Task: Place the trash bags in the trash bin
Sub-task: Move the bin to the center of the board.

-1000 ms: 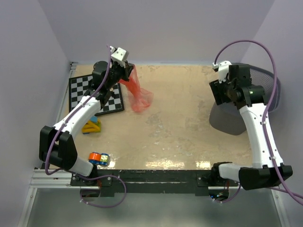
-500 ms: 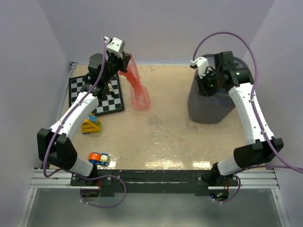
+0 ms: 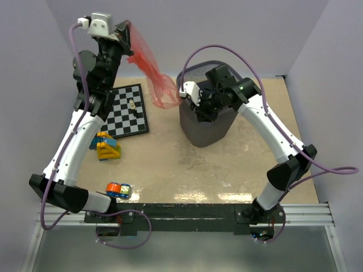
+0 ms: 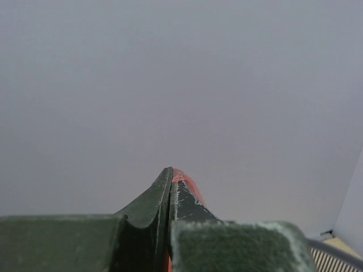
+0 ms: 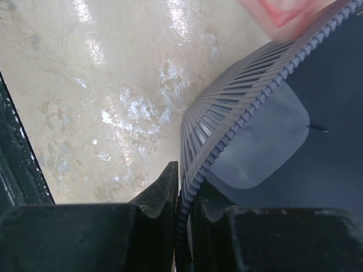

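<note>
A limp red-orange trash bag (image 3: 152,68) hangs from my left gripper (image 3: 126,33), raised high at the back left; its lower end dangles just left of the trash bin's rim. In the left wrist view the gripper (image 4: 171,173) is shut on a sliver of the red bag (image 4: 187,180). The dark grey mesh trash bin (image 3: 199,126) stands upright at the table's middle back. My right gripper (image 3: 199,107) is shut on the bin's rim. The right wrist view shows the gripper (image 5: 185,184) pinching the ribbed rim (image 5: 266,93), one finger inside and one outside.
A chessboard (image 3: 126,110) with a small piece lies at the left. A yellow and blue toy (image 3: 106,145) sits in front of it. An orange and blue toy (image 3: 117,190) lies near the front left edge. The walls stand close at the back and sides.
My right arm has dragged the bin from the far right to the middle back. My left arm has lifted the bag much higher.
</note>
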`<state>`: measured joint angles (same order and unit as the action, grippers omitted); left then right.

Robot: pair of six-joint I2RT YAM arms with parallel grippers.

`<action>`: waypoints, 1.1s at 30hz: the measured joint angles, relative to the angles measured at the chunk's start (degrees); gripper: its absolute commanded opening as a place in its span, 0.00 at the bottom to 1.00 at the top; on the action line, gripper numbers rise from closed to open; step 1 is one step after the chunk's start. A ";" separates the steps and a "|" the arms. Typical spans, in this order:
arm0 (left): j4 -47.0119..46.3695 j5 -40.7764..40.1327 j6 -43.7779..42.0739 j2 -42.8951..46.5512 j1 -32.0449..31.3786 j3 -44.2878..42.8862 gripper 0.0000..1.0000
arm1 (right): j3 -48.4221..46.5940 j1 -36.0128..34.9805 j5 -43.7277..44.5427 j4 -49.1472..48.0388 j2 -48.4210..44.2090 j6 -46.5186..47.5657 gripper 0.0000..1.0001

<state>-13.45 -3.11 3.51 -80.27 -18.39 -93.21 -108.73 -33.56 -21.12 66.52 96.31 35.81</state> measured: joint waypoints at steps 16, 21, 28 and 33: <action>-7.39 6.45 12.50 -12.61 -0.07 -25.35 0.00 | -1.40 -1.60 -2.54 -0.09 1.99 6.78 0.20; -7.82 6.36 14.47 -18.56 -0.50 -28.24 0.00 | -1.40 -1.70 -7.02 -0.02 1.95 12.96 0.51; -8.63 5.64 15.72 -22.86 -4.42 -28.96 0.00 | 3.80 -1.20 -3.52 -3.96 -7.23 12.20 0.63; -9.16 5.49 15.69 -24.37 -7.26 -29.22 0.00 | 6.54 8.15 1.09 -5.29 -19.19 7.56 0.65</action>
<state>-22.61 2.37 19.20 -104.64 -25.65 -122.43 -102.19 -25.41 -20.03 61.23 77.12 43.38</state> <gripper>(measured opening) 0.011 0.648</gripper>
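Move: My right hand is already pinching the near rim of the trash bin; the bin's middle lies about 8 cm ahead of it and some 13 cm below. My left hand, high up, holds the trash bag, and from there the bin is roughly 26 cm to the right, 5 cm back and 43 cm lower. From my right hand the hanging bag's middle is around 19 cm left, 11 cm ahead and 14 cm higher. The chessboard lies about 12 cm left of my left hand, 2 cm ahead and 56 cm below. With my right hand I keep the rim pinched and drag the bin a couple of centimetres left, turning slightly counter-clockwise, then open my fingers, let go and lift off to the right and up, about 10 cm each way. My left hand, still gripping the bag, rises some 13 cm while drawing back, then swings forward, right and a little down to bring the bag over the bin's mouth. ##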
